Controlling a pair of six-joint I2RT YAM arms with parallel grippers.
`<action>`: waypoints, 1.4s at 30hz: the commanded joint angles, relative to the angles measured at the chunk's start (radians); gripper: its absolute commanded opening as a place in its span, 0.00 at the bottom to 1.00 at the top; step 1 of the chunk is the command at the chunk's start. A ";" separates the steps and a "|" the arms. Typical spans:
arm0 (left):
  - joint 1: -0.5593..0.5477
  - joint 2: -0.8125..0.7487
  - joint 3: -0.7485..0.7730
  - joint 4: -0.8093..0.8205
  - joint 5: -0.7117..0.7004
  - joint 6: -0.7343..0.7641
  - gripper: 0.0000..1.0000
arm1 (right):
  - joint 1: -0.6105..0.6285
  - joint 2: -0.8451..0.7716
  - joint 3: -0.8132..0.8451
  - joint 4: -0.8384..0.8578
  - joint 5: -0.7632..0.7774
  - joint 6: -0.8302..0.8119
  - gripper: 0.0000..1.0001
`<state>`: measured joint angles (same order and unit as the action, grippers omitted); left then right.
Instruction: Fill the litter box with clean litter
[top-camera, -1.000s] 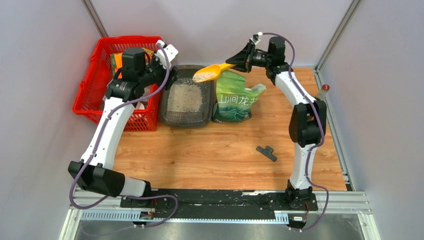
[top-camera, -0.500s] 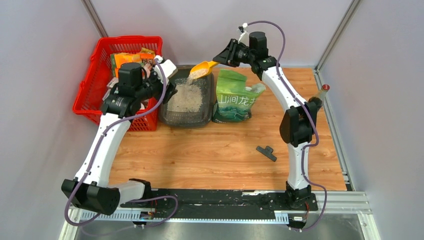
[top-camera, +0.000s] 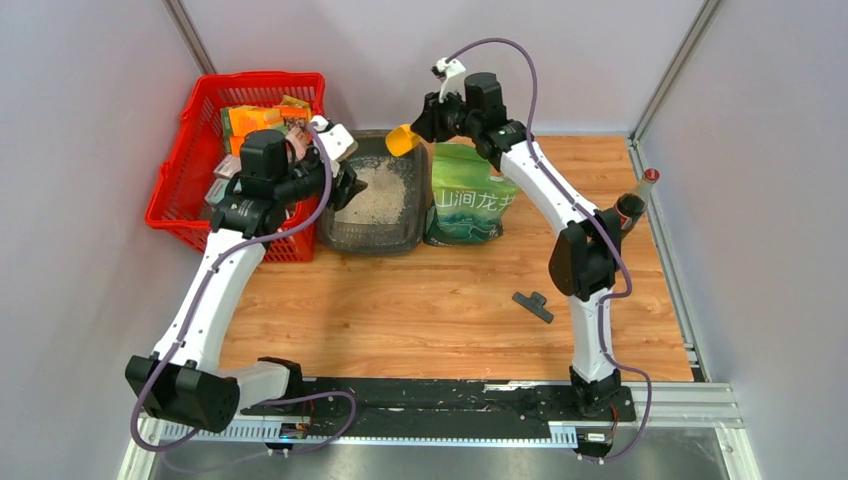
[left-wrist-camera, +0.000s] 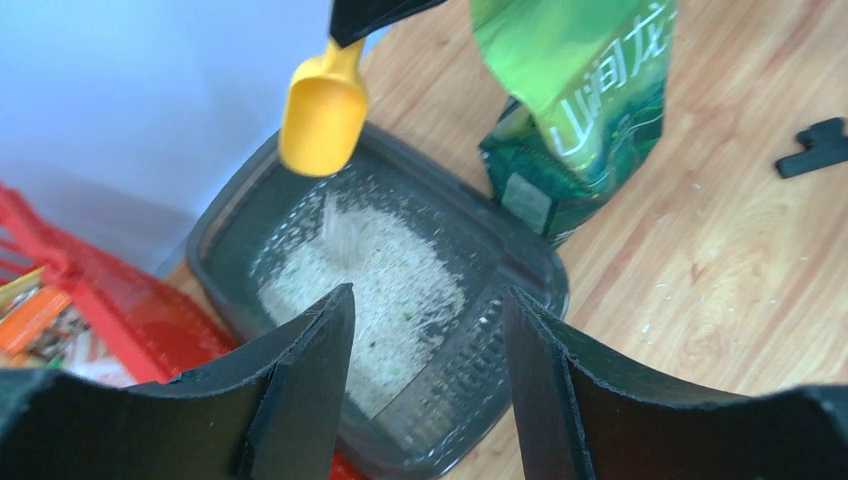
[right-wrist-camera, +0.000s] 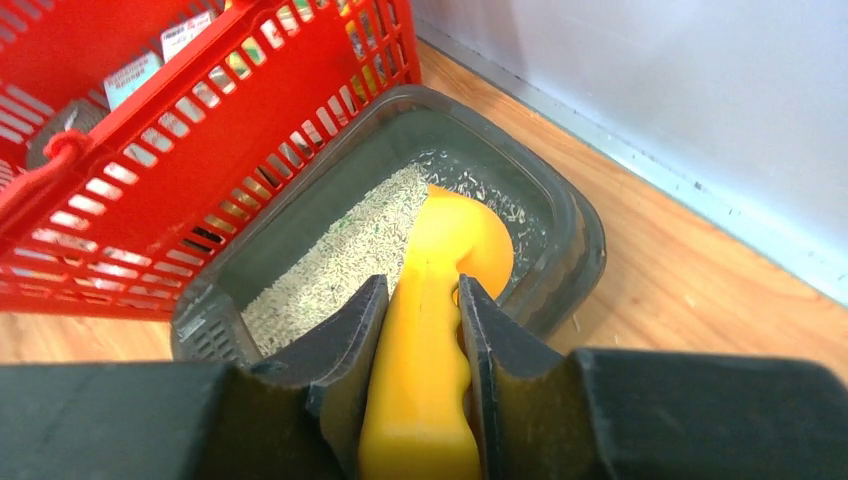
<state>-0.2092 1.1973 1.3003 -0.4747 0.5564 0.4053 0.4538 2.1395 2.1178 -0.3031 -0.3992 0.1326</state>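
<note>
The dark grey litter box stands at the back, between the red basket and the green bag; it also shows in the left wrist view and the right wrist view. Pale clean litter covers part of its floor. My right gripper is shut on the handle of the yellow scoop, which is tipped down over the box's far end; granules fall from it. My left gripper is open and empty, above the box's left rim.
A red mesh basket with packets stands left of the box. The green printed bag stands right of it. A small black clip lies on the wooden table. A bottle stands at the right edge.
My right gripper has swung left and tipped the scoop mouth-down over the box, so the litter pours out. My left gripper has moved slightly toward the box.
</note>
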 joint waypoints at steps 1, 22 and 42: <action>-0.009 0.053 0.039 0.067 0.172 -0.052 0.64 | 0.025 -0.141 -0.027 0.137 0.014 -0.273 0.00; -0.248 0.640 0.479 0.241 0.197 -0.120 0.65 | -0.381 -0.516 -0.073 -0.236 -0.172 -0.231 0.00; -0.282 0.496 0.304 0.377 0.281 -0.240 0.00 | -0.501 -0.506 0.045 -1.081 -0.509 -0.820 0.00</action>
<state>-0.4870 1.7775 1.6062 -0.1696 0.8024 0.2016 -0.0593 1.6157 2.0949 -1.2938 -0.8604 -0.5865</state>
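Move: From the left gripper, open above the near side of the litter box, the green litter bag's middle is some 25 cm right, 8 cm ahead and 19 cm lower; the box's middle lies about 15 cm ahead, 3 cm right and 28 cm down. From the right gripper, holding the yellow scoop, the bag is about 10 cm right, 10 cm back and 15 cm down, the box 12 cm left, 3 cm back and 24 cm below. Swing the left gripper right about 19 cm, first reaching forward and dipping, turning clockwise some 25 degrees; shut its open fingers on the bag's upper left rim and ease back about 3 cm. Meanwhile, keeping the scoop gripped, lift the right hand and sweep it right past the bag, then lower and draw it back, bringing the scoop's bowl beside the bag's mouth. ##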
